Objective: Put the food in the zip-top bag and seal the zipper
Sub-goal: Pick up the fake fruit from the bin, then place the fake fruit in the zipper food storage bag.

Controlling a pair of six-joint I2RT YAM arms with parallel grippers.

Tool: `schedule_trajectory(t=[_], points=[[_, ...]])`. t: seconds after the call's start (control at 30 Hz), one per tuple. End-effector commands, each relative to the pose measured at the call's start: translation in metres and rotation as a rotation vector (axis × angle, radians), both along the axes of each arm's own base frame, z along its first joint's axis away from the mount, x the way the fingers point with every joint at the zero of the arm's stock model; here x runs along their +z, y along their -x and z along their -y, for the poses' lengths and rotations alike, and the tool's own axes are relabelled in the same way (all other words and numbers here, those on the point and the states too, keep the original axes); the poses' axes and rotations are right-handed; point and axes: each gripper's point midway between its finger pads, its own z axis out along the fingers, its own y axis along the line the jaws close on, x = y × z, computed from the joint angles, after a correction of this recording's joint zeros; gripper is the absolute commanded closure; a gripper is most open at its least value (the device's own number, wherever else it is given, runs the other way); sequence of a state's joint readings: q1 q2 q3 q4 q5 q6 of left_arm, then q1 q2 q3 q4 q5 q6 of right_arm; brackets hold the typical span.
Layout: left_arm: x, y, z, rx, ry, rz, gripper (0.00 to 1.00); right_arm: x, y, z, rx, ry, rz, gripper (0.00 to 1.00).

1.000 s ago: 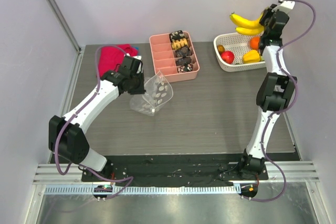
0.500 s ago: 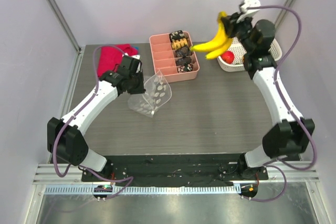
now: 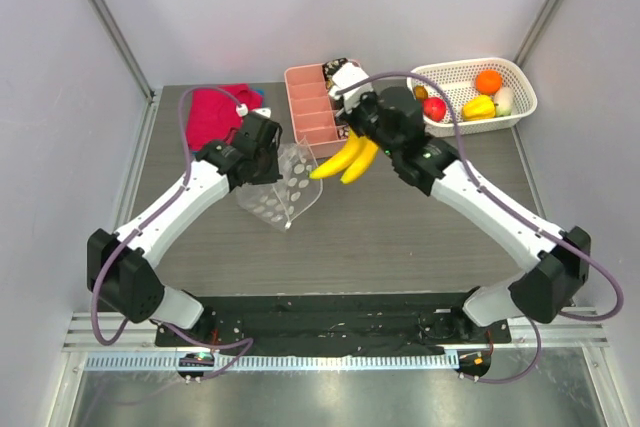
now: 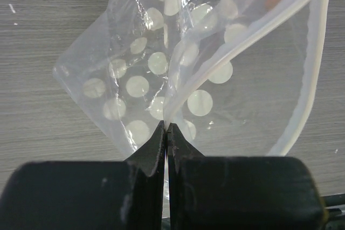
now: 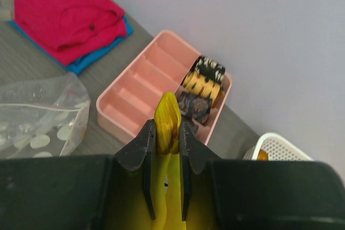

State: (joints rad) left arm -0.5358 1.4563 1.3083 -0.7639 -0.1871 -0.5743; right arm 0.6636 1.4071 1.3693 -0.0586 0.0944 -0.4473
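Observation:
My left gripper (image 3: 262,147) (image 4: 166,125) is shut on the edge of the clear zip-top bag (image 3: 282,185) (image 4: 161,74) printed with white dots and holds its mouth up and open toward the right. The pale zipper (image 4: 310,79) runs along the open mouth. My right gripper (image 3: 352,119) (image 5: 167,127) is shut on the stem of the yellow bananas (image 3: 347,159) (image 5: 167,117). The bananas hang just right of the bag's mouth. A red apple (image 3: 434,108), an orange (image 3: 488,81), a yellow pepper (image 3: 479,107) and a white piece (image 3: 503,101) lie in the white mesh basket (image 3: 452,72).
A pink divided tray (image 3: 308,112) (image 5: 140,87) with dark snacks stands at the back middle, under my right wrist. A red cloth on a blue one (image 3: 212,112) (image 5: 70,17) lies at the back left. Grey walls close in the back and sides.
My right arm has swung left from the basket with the bananas, which now hang beside the bag's mouth. My left gripper has shifted slightly right, still holding the bag.

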Motion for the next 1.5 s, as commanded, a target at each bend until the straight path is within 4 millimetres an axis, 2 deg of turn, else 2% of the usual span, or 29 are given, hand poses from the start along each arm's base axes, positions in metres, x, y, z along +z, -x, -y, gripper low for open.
schedule_trajectory(t=[0.0,0.17,0.27,0.3,0.33,0.37,0.43,0.47,0.53,0.57,0.77,1.03,1.13,1.17,1.2,1.3,1.47], points=[[0.019,0.007,-0.018,0.082,-0.064,0.069,0.99,0.009,0.002,-0.007,-0.140,0.037,0.001,0.99],[0.027,0.009,-0.012,0.110,-0.012,0.064,1.00,-0.016,-0.001,-0.025,-0.183,0.094,-0.034,0.99],[0.031,0.005,-0.012,0.140,-0.004,0.077,1.00,-0.032,-0.010,-0.028,-0.251,0.127,-0.053,0.99],[0.030,0.004,-0.010,0.142,-0.005,0.078,1.00,-0.036,-0.013,-0.022,-0.298,0.145,-0.067,0.99],[0.029,0.004,-0.010,0.150,-0.007,0.076,1.00,-0.025,-0.016,-0.024,-0.324,0.103,-0.068,0.99],[0.027,0.002,-0.010,0.169,0.001,0.074,1.00,-0.036,-0.022,-0.026,-0.355,0.121,-0.088,0.99],[0.019,0.001,-0.008,0.184,-0.003,0.051,1.00,-0.028,-0.030,-0.019,-0.442,0.092,-0.083,0.99],[0.017,0.001,-0.008,0.199,0.002,0.043,1.00,-0.035,-0.033,-0.021,-0.459,0.098,-0.089,0.99],[0.011,-0.002,-0.006,0.208,-0.004,0.025,1.00,-0.032,-0.038,-0.018,-0.505,0.088,-0.081,0.99],[0.012,-0.005,-0.004,0.211,0.002,0.026,1.00,-0.040,-0.041,-0.021,-0.516,0.091,-0.090,0.99],[0.015,-0.014,0.004,0.239,0.020,0.021,1.00,-0.053,-0.044,-0.022,-0.590,0.142,-0.072,0.99],[0.016,-0.012,0.011,0.260,0.077,0.003,1.00,-0.075,-0.041,-0.027,-0.701,0.177,-0.030,0.99],[0.014,-0.007,0.018,0.256,0.130,-0.033,1.00,-0.065,-0.044,-0.025,-0.778,0.123,-0.010,0.99],[0.012,-0.005,0.021,0.266,0.166,-0.061,1.00,-0.067,-0.046,-0.027,-0.790,0.111,-0.014,0.99],[0.011,-0.003,0.022,0.271,0.193,-0.079,1.00,-0.059,-0.046,-0.028,-0.795,0.091,-0.018,0.99],[0.004,0.000,0.023,0.303,0.260,-0.133,1.00,-0.051,-0.046,-0.030,-0.809,0.009,-0.033,0.99],[0.011,-0.003,0.021,0.359,0.356,-0.129,1.00,-0.054,-0.040,-0.035,-0.814,-0.065,-0.063,0.99]])
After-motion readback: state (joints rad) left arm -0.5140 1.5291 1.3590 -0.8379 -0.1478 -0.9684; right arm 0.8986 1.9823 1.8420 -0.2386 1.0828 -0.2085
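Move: Bag mouth, the bananas' goal: roughly 7 cm back, 10 cm left and 24 cm below the right hand, which already grips them by their stem end. The pink divider box lies about 10 cm ahead of that hand, 5 cm left and 31 cm below. From the left hand, still pinching the bag rim, the mouth's middle is some 7 cm right and 6 cm down; the bananas hang about 6 cm ahead, 15 cm right and 12 cm up. Lowering the bananas with the right hand by about 8 cm, first with a short slide left, then reaching some 5 cm forward while turning about 45 degrees clockwise, so that their free tips swing to the bag mouth; the grip holds. The left hand stays near its place, fingers shut on the rim, and turns the bag some 20 degrees counter-clockwise, dipping slightly at the end. ##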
